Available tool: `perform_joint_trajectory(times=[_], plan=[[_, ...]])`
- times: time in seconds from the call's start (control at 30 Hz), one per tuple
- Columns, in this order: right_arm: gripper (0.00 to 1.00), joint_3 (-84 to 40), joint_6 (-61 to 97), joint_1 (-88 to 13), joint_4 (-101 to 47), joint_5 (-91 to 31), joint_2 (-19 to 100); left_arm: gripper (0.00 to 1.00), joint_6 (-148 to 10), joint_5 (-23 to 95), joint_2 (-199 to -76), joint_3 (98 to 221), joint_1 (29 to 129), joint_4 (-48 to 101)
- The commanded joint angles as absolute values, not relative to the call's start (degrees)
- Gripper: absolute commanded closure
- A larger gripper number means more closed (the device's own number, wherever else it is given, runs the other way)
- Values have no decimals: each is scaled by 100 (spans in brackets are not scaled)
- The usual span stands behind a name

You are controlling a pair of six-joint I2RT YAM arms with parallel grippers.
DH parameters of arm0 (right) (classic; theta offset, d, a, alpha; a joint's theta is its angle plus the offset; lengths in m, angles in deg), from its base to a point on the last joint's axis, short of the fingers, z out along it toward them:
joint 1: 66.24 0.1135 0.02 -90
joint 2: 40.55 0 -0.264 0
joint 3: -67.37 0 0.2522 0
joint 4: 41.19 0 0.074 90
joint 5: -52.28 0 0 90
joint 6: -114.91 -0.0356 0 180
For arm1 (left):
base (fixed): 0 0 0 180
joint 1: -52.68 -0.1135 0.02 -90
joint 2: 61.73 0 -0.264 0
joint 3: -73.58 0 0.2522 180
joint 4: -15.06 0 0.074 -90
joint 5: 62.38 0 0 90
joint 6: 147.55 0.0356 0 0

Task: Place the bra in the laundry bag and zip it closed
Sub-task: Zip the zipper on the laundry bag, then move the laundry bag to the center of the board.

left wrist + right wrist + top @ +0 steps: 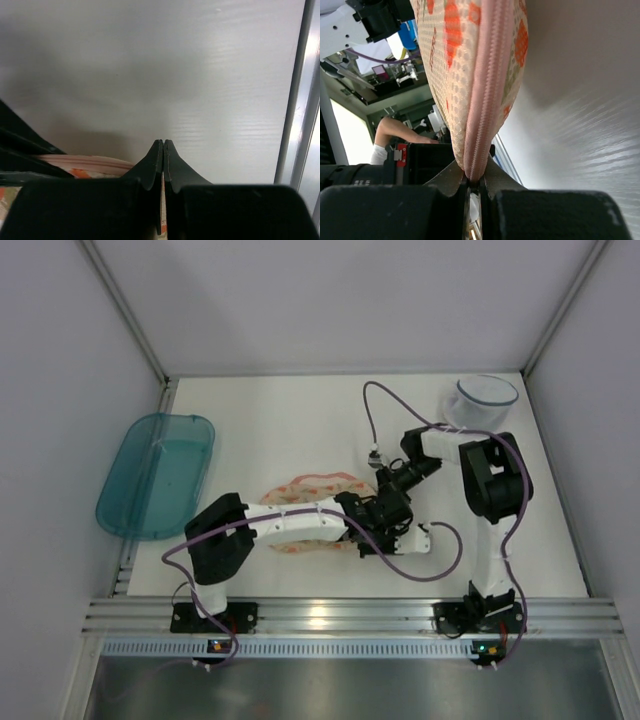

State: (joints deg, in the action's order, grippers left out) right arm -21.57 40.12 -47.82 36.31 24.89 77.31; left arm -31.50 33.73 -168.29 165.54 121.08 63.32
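Observation:
The laundry bag point(310, 485) lies mid-table, cream-peach with orange print and pink edging, mostly under my left arm. My right gripper point(383, 508) comes in from the right to the bag's right end. In the right wrist view it point(476, 177) is shut on the pink zip edging point(490, 75), and the bag point(450, 60) stretches away from the fingertips. My left gripper point(368, 538) is low over the same end of the bag. Its fingers point(163, 142) are pressed together, with a thin strip of the bag's printed fabric point(80, 165) in the slit between them. The bra is hidden.
A teal plastic bin point(157, 475) hangs over the table's left edge. A translucent round tub point(480, 400) stands at the back right. Purple cables loop round both arms near the bag. An aluminium rail point(350, 615) runs along the near edge.

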Motion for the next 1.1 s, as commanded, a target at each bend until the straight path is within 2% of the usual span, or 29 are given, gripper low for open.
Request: perform_joint_trajectory(times=[0.0, 0.27, 0.5, 0.53, 0.57, 0.67, 0.73, 0.77, 0.93, 1.07], plan=[[100, -2654, 4346, -4875, 3805, 2416, 7986, 100, -2898, 3790, -16439, 16093, 12466, 6547], [100, -2761, 4715, -4936, 4042, 2099, 8153, 100, -2705, 3500, -16342, 15362, 12669, 6767], [100, -2515, 4619, -4963, 3823, 2055, 8030, 98, -2669, 3228, -16202, 15449, 12669, 6846], [100, -2445, 4584, -4954, 3779, 2107, 7952, 87, -2678, 3184, -16158, 15502, 12669, 6837], [100, -2409, 4505, -4971, 3726, 2125, 7899, 81, -2739, 3166, -16018, 15589, 12669, 6837], [100, -2260, 4277, -5068, 3410, 2116, 7714, 64, -2897, 3263, -15684, 15782, 12607, 6863], [100, -2102, 4162, -5156, 3165, 2081, 7573, 61, -3003, 3552, -15578, 15958, 12450, 7056], [100, -2014, 3987, -5261, 3059, 2064, 7512, 51, -3117, 3657, -15482, 16116, 12353, 7161], [100, -751, 2687, -5875, 1382, 1968, 6740, 44, -3451, 4211, -15218, 16705, 11073, 7233], [100, -319, 1618, -6402, 145, 1643, 6352, 37, -3741, 4352, -15015, 17189, 10156, 7233]])
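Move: The laundry bag's zippered end is already pinched in the right fingers; it lies about 6 cm ahead of the left hand, some 2 cm to its right and 2 cm higher. The bag's middle is roughly 7 cm ahead of the left hand, 11 cm to its left and 4 cm down. From the right hand that middle lies about 13 cm left, 1 cm back and 6 cm below. The laundry bag's zippered end stays clamped in the right fingers, which sink 2 cm, then draw it about 5 cm right and slightly forward, turning clockwise. The left hand, shut at the bag's zip edge, first tugs back, left and down 2 to 3 cm, then opens, lets go and rises about 12 cm, sweeping forward over the bag. ##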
